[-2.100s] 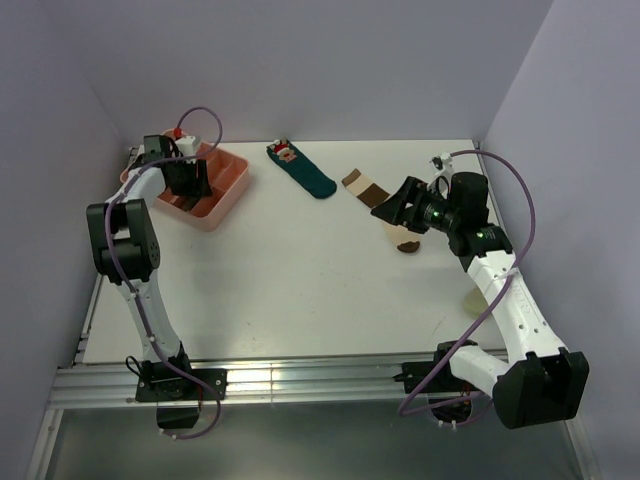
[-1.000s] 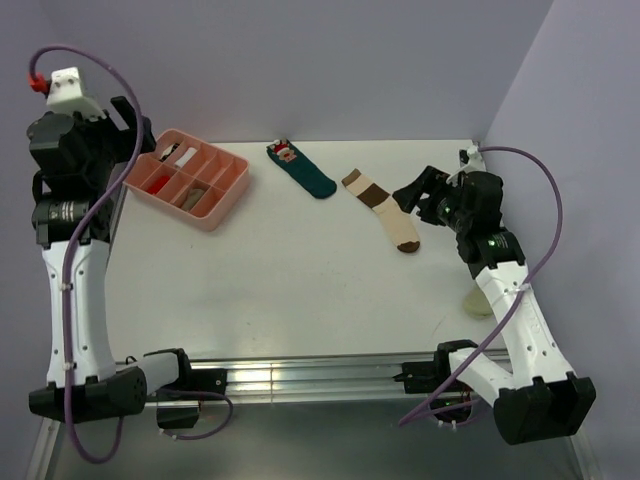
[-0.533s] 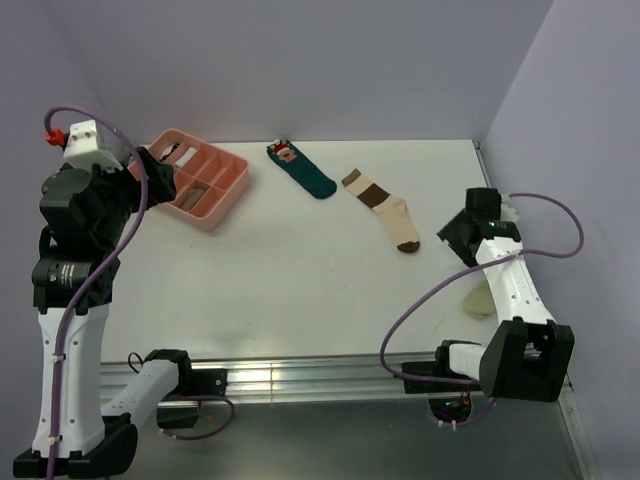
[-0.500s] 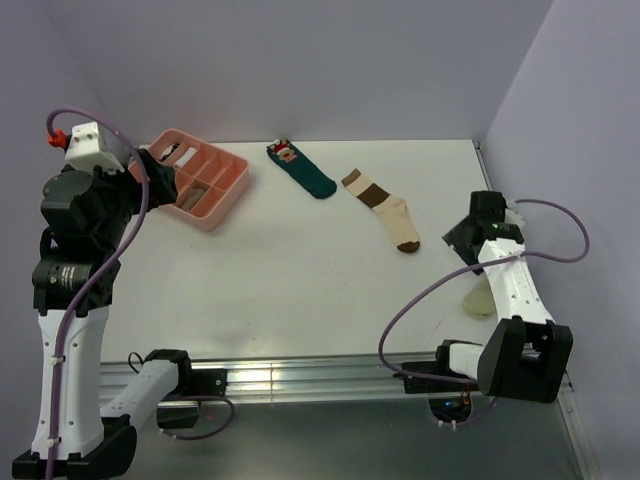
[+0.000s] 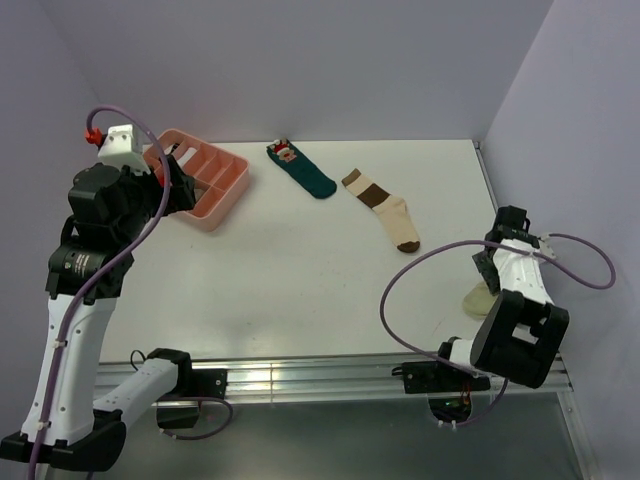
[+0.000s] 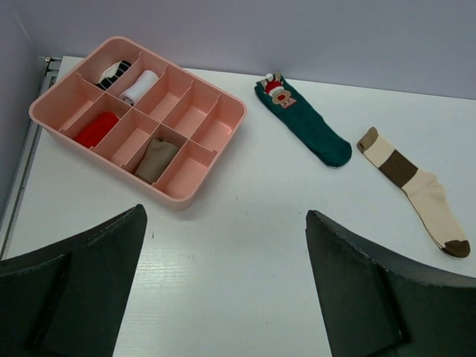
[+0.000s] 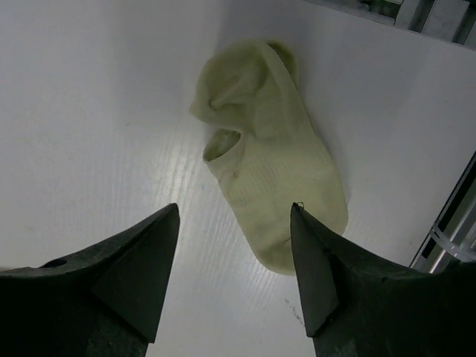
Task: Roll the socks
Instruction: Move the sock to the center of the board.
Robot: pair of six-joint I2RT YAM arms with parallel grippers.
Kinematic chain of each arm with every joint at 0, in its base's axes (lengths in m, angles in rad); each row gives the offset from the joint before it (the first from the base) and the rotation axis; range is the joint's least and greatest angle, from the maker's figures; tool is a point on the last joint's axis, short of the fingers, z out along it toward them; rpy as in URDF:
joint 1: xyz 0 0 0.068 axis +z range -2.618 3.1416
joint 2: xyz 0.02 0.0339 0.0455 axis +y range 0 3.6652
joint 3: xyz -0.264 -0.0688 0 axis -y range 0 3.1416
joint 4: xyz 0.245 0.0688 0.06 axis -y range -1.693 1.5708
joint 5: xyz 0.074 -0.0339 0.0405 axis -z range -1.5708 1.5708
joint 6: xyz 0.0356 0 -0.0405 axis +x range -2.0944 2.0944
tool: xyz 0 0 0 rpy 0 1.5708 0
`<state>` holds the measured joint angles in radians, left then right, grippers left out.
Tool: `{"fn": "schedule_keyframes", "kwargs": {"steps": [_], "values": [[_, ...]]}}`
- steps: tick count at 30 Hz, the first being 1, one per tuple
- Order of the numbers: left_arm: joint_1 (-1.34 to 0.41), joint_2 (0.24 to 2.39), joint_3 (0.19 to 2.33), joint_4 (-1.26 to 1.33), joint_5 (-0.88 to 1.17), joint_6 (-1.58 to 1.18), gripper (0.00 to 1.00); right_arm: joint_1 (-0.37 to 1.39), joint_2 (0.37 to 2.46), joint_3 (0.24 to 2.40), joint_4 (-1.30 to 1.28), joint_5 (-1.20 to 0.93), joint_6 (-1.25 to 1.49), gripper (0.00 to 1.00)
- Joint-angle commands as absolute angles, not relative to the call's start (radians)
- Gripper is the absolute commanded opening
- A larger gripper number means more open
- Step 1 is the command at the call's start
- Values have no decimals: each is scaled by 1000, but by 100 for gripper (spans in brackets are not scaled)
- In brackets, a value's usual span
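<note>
A cream sock with dark brown and tan bands (image 5: 385,208) (image 6: 413,190) lies flat at the back middle of the table. A plain pale sock (image 5: 478,300) (image 7: 268,186) lies crumpled near the right edge; it looks yellowish in the right wrist view. My right gripper (image 5: 493,268) (image 7: 235,208) hangs just over it, jaws open, nothing between them. The sock's lower end lies by the right finger. My left gripper (image 5: 170,185) (image 6: 224,216) is raised over the left side of the table, wide open and empty, facing the tray.
A pink compartment tray (image 5: 235,190) (image 6: 186,197) at the back left holds rolled items: red, white, dark striped and tan-brown. A dark teal sock with a red-and-white figure (image 5: 305,172) (image 6: 309,130) lies beside it. The metal rail of the table edge (image 7: 424,15) runs close to the pale sock.
My right arm pulled back from the banded sock to the right edge, over the pale sock, its jaws a little narrower. My left arm rose from down at the tray to high above the table.
</note>
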<state>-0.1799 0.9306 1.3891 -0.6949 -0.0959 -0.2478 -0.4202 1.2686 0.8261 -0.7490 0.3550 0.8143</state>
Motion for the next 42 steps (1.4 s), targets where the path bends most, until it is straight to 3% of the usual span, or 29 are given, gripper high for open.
{"fn": "schedule_keyframes", "kwargs": {"steps": [1,9,10,14,19,28,34,42], "values": [[-193,930,1399,-687,-121,-226,93,-433,1331,808,-713,373,836,68],[-198,914,1387,-683,-123,-229,92,-434,1456,739,-634,301,821,56],[-198,913,1387,-683,-127,-224,92,-434,1479,736,-630,287,821,49],[-198,905,1387,-684,-147,-218,91,-434,1503,712,-609,224,802,39],[-198,908,1391,-675,-149,-216,91,-407,1516,684,-595,124,770,35],[-198,913,1384,-661,-149,-221,90,-72,1529,701,-630,28,817,35],[-198,899,1356,-637,-158,-222,90,251,1569,729,-624,-24,891,34],[-199,887,1312,-601,-123,-232,92,713,1879,1173,-692,-26,750,34]]}}
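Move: Almost straight under the right hand, about 7 cm down, lies the crumpled light-green sock, its middle roughly 2 cm back and 1 cm to the right. The brown-and-cream striped sock lies some 25 cm ahead of this hand and 22 cm to its left; the dark-green Christmas sock is farther off, about 40 cm ahead and 44 cm left. From the raised left hand the light-green sock is about 66 cm to the right, 8 cm back and 38 cm below. Sinking about 6.5 cm onto the light-green sock, the right hand half-closes its fingers and pinches the cloth between the tips. Staying at that low height, it then drags the sock left across the board, some 30 cm and gathering speed, with a little forward drift early on, turning roughly 60 degrees counter-clockwise as it goes. ##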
